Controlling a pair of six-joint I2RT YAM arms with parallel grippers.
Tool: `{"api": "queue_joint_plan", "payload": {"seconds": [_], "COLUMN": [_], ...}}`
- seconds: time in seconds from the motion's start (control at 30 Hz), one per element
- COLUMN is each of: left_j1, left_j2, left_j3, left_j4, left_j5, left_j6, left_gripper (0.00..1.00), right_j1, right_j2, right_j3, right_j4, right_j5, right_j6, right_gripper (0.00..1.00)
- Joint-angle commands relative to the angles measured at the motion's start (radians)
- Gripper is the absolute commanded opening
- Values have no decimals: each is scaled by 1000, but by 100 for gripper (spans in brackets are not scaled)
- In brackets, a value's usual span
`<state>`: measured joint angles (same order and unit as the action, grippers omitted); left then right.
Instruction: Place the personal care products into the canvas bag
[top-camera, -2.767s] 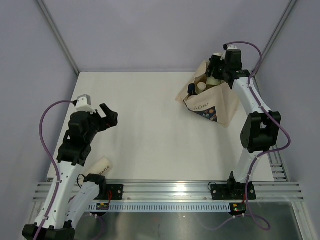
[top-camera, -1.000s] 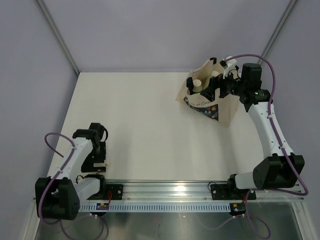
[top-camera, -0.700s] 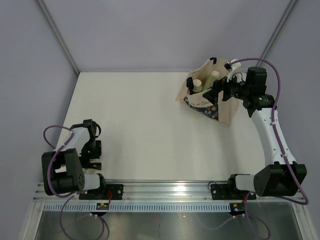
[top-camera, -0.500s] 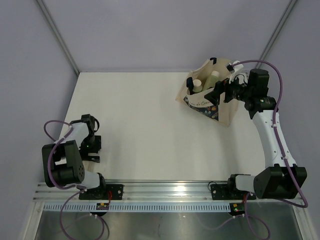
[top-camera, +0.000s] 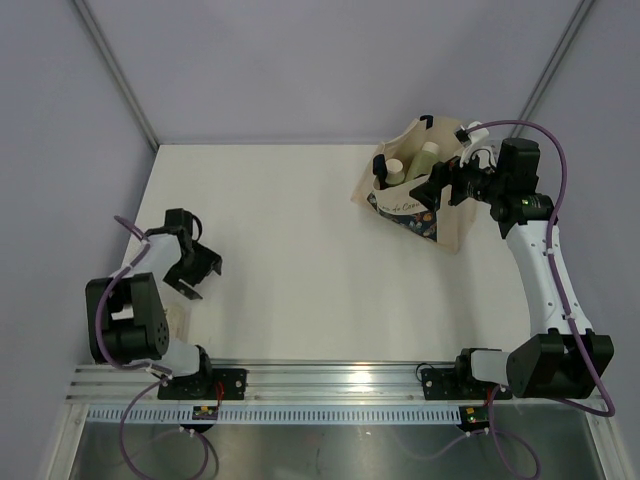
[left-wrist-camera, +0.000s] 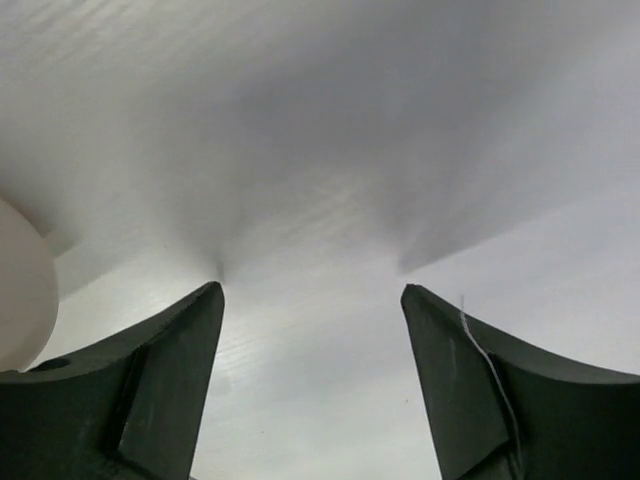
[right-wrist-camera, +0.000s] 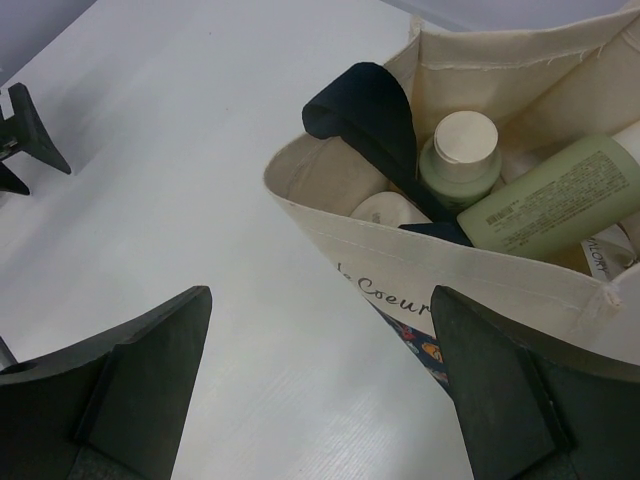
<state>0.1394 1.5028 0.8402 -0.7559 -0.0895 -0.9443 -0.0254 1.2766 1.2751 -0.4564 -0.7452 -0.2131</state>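
The canvas bag (top-camera: 440, 215) stands at the back right, cream with navy handles (right-wrist-camera: 365, 110) and a dark print under script lettering (right-wrist-camera: 400, 295). Inside it I see a grey-green bottle with a white cap (right-wrist-camera: 458, 160), a pale green bottle lying on its side (right-wrist-camera: 550, 205) and a cream tube top (right-wrist-camera: 385, 210). My right gripper (top-camera: 437, 186) is open and empty at the bag's front rim (right-wrist-camera: 480, 270). My left gripper (top-camera: 203, 272) is open and empty, low over the table at the left. A cream-white tube (top-camera: 180, 318) lies near it; its rounded end shows in the left wrist view (left-wrist-camera: 20, 290).
The white table (top-camera: 300, 250) is walled by grey panels at the back and sides. An aluminium rail (top-camera: 340, 380) runs along the near edge by the arm bases. The left gripper's fingers (right-wrist-camera: 25, 135) show far off in the right wrist view.
My left gripper has come down close to the table and slightly toward the front, and stays open. My right gripper has drawn back from inside the bag to its front rim.
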Motion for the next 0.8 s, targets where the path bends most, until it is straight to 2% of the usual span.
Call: {"api": "queue_joint_plan", "payload": {"seconds": [0.0, 0.03, 0.07, 0.1, 0.17, 0.27, 0.47, 0.77], "left_j1": [-9, -9, -9, -4, 5, 58, 186, 186], "left_j2": [-146, -176, -200, -241, -277, -316, -205, -136], "left_j3": [63, 74, 85, 105, 106, 63, 25, 4], "left_j4": [-14, -107, -156, -198, -264, -250, -220, -290], "left_j5": [-10, -68, -189, -229, -288, -320, -248, -199], "left_j6": [182, 168, 144, 110, 96, 125, 249, 226], "left_gripper": [81, 87, 92, 95, 97, 99, 99, 99], "right_j1": [-4, -4, -4, -4, -4, -4, -5, -10], "right_j2": [-13, -10, -8, -8, -5, 3, -5, 0], "right_j3": [15, 18, 17, 17, 12, 15, 18, 17], "right_j4": [30, 32, 30, 32, 39, 41, 38, 53], "right_j5": [-11, -10, -8, -6, -6, -11, -2, -14], "right_j6": [14, 15, 15, 17, 21, 30, 24, 38], "right_gripper": [100, 100, 99, 100, 99, 100, 99, 99]}}
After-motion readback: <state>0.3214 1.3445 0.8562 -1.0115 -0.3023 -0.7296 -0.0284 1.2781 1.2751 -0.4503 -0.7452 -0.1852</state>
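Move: Behind and to the left of the left hand lies the white bottle on its side, its middle about 12 cm back and 6 cm left, roughly level with the low, empty fingers. Nothing else stands near the bottle. The right hand waits high by the canvas bag; from there the white bottle is about 57 cm left, 24 cm back and 27 cm below. Rising first about 8 cm off the table while swinging left, the left hand then goes back towards the white bottle and sinks some 4 cm, ending about 7 cm farther back and 7 cm farther left. The fingers spread from three-quarters to fully open, and the wrist tilts about 15 degrees so they point down and leftward, over the bottle's front end without gripping. ##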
